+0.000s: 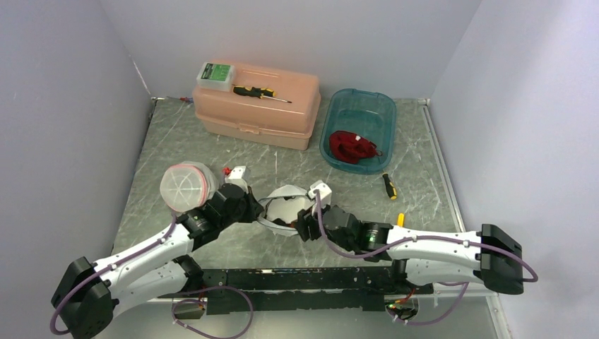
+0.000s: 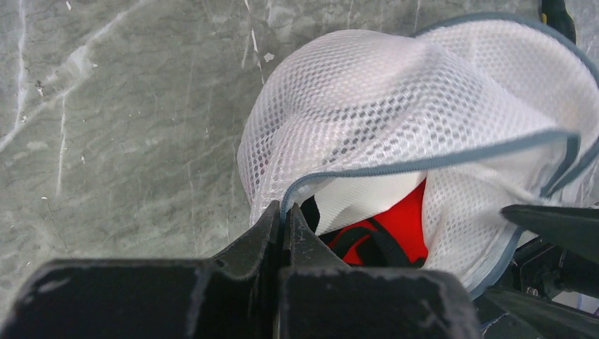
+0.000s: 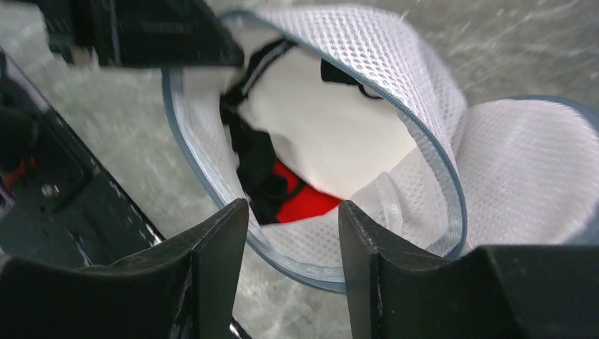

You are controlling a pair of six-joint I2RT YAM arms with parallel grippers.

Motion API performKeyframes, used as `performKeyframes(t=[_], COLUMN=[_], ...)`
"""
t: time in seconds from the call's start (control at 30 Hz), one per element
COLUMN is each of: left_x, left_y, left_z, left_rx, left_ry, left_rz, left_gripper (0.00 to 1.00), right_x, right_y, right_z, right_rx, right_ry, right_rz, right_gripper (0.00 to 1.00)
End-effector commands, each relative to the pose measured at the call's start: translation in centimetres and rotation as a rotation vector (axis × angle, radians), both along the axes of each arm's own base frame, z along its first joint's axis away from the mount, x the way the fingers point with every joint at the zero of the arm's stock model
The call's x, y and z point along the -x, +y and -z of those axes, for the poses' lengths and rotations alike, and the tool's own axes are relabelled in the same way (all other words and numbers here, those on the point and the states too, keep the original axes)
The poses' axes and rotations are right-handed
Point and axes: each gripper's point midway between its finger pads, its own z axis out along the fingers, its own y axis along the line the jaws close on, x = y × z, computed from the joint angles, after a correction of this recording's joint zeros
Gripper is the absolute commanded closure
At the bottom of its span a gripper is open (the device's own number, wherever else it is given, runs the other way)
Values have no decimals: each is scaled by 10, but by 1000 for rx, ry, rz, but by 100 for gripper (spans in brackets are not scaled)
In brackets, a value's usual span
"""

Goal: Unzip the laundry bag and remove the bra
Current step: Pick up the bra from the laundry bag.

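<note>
The white mesh laundry bag (image 1: 286,205) lies mid-table between both arms, its grey zipper edge gaping wide. Inside it shows the bra (image 2: 402,219), red with black straps, also visible through the bag's mouth in the right wrist view (image 3: 300,201). My left gripper (image 2: 285,212) is shut on the bag's zipper rim at the left side of the mouth (image 1: 258,208). My right gripper (image 3: 292,207) is open at the mouth, both fingers reaching over the lower rim, with nothing held (image 1: 302,224). The bag's mesh (image 3: 523,169) bulges behind the opening.
A peach toolbox (image 1: 258,106) at the back carries a screwdriver (image 1: 260,92) and a small green box (image 1: 215,74). A teal tub (image 1: 381,106) holds a red garment (image 1: 352,147). A round clear container (image 1: 187,187) stands left of the bag. A small screwdriver (image 1: 389,186) lies to the right.
</note>
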Motion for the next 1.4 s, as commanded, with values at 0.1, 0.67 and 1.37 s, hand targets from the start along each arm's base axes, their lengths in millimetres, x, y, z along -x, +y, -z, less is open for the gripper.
performKeyframes(t=[0.1,0.67,1.37], left_x=[-9,-20,-13], left_y=[-19,-37,-44], left_z=[-34,-47,-57], left_rx=[94,179,210], left_ry=[-53,-43,-61], left_rz=[27,-16,-31], left_gripper=[97,97,97], right_x=[-40,-84,-122], right_y=[19,42,32], right_z=[-82,-58,-19], right_rx=[-157,-279,-397], right_ry=[-122,180,371], right_rz=[158,235,529], right_gripper=[45,45,53])
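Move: The bra lies in the open bag about 5 cm ahead of my right hand, 3 cm to its left and some 7 cm below. The far rim of the bag's mouth stands about 8 cm ahead, 4 cm left and 2 cm lower; the opened lid flap lies about 9 cm ahead, 3 cm right and 8 cm down. From my left hand, which already pinches the rim, the bra is level fore and aft, about 6 cm right and 5 cm below. I lift my right hand some 6 cm while swinging it forward over the open mouth, then sink it again to the bag's far side, about 11 cm farther out in all, turning the half-open fingers clockwise and tipping them down until their tips sit under the far rim. My left hand keeps its pinch and draws the rim about 4 cm right and 3 cm up. ##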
